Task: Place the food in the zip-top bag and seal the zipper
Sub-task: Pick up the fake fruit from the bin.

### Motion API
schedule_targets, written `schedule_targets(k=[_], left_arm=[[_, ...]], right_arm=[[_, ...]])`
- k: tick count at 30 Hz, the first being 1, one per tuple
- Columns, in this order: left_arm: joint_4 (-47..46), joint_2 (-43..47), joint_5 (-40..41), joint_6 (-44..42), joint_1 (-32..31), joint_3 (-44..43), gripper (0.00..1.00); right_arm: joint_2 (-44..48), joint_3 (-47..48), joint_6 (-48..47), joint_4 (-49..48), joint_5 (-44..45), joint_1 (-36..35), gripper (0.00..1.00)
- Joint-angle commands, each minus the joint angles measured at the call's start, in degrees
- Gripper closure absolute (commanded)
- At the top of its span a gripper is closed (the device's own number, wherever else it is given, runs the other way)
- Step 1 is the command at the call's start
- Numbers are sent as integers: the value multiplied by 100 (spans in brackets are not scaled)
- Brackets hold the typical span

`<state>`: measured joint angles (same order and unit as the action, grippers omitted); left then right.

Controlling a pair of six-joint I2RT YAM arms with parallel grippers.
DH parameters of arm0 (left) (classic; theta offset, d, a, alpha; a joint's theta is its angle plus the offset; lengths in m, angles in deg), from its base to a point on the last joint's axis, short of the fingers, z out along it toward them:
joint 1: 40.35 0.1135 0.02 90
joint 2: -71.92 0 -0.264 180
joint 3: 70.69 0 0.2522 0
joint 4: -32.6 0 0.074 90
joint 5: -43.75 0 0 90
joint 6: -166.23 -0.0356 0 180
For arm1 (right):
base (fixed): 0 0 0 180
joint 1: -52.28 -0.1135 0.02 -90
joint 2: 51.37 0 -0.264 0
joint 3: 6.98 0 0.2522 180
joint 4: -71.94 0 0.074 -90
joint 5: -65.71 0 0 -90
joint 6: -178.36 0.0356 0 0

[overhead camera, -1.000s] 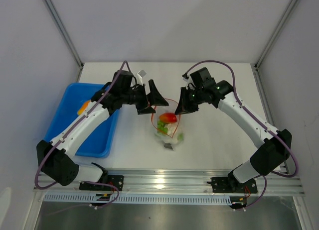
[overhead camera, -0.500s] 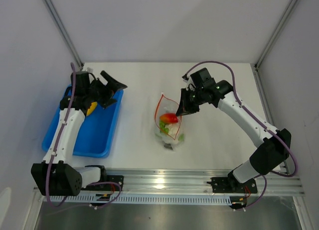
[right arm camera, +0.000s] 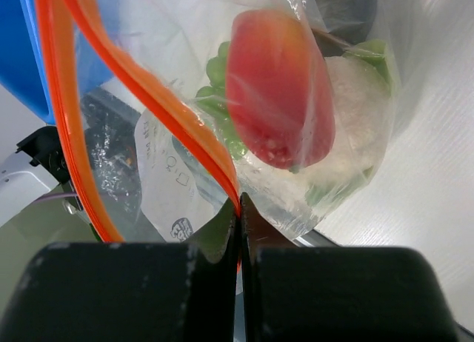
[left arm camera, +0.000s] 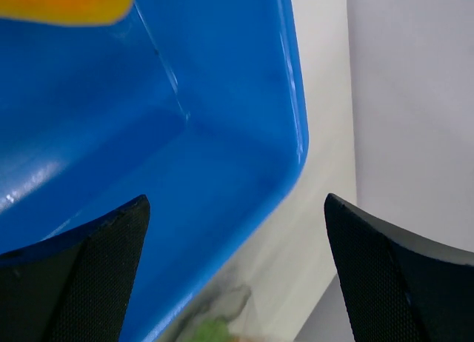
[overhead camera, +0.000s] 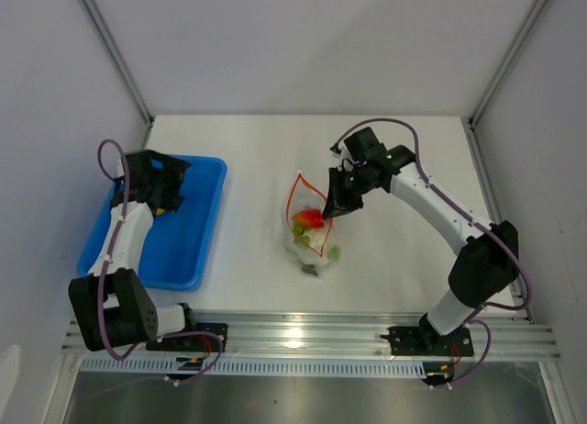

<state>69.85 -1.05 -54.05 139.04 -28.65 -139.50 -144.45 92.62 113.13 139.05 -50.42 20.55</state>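
Note:
The zip-top bag stands in the middle of the table with its mouth held up. Inside it are a red-orange piece, green leafy bits and a white piece. My right gripper is shut on the orange zipper at the mouth's right end, also seen from above. Over the blue tray's far end, my left gripper is open and empty. A yellow-orange fruit lies in the tray beyond its fingers.
The blue tray sits at the left of the table, its near part bare. Enclosure walls and metal posts close in the table at the back and sides. A rail with the arm bases runs along the near edge.
My left arm swung away from the bag's mouth, leftward to over the blue tray, its gripper staying open. The bag's mouth narrowed from a round opening. The right gripper kept its hold.

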Motion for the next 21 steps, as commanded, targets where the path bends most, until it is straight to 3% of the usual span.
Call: schedule_targets(k=[1, 10, 21], left_arm=[[-766, -173, 1288, 847, 86, 292, 1], [-1987, -595, 2203, 3313, 113, 1399, 0], [-2208, -1237, 2949, 4705, 113, 1506, 1]], right_arm=[[-123, 187, -122, 97, -156, 70, 100], [-342, 99, -140, -105, -375, 254, 100], [-483, 134, -333, -8, -516, 702, 100]])
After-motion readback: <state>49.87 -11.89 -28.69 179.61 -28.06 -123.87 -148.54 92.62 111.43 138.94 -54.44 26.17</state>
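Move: The fake fruit, a mango in the blue bin, is about 12 cm to the left hand's left, 4 cm ahead and some 14 cm below it. The bin's far wall stands about 14 cm straight ahead of that hand, its right wall some 9 cm to the right and level with it, both roughly 11 cm lower. From the right hand the fruit lies about 48 cm left, 15 cm forward and 16 cm down. No touch on the fake fruit yet: the left hand, fingers still wide open, sinks about 11 cm into the bin and swings some 8 cm left towards the fruit, turning counter-clockwise roughly 45 degrees on the way. The right hand keeps its pinch on the bag's orange zipper edge and eases a few centimetres forward, down and right. ##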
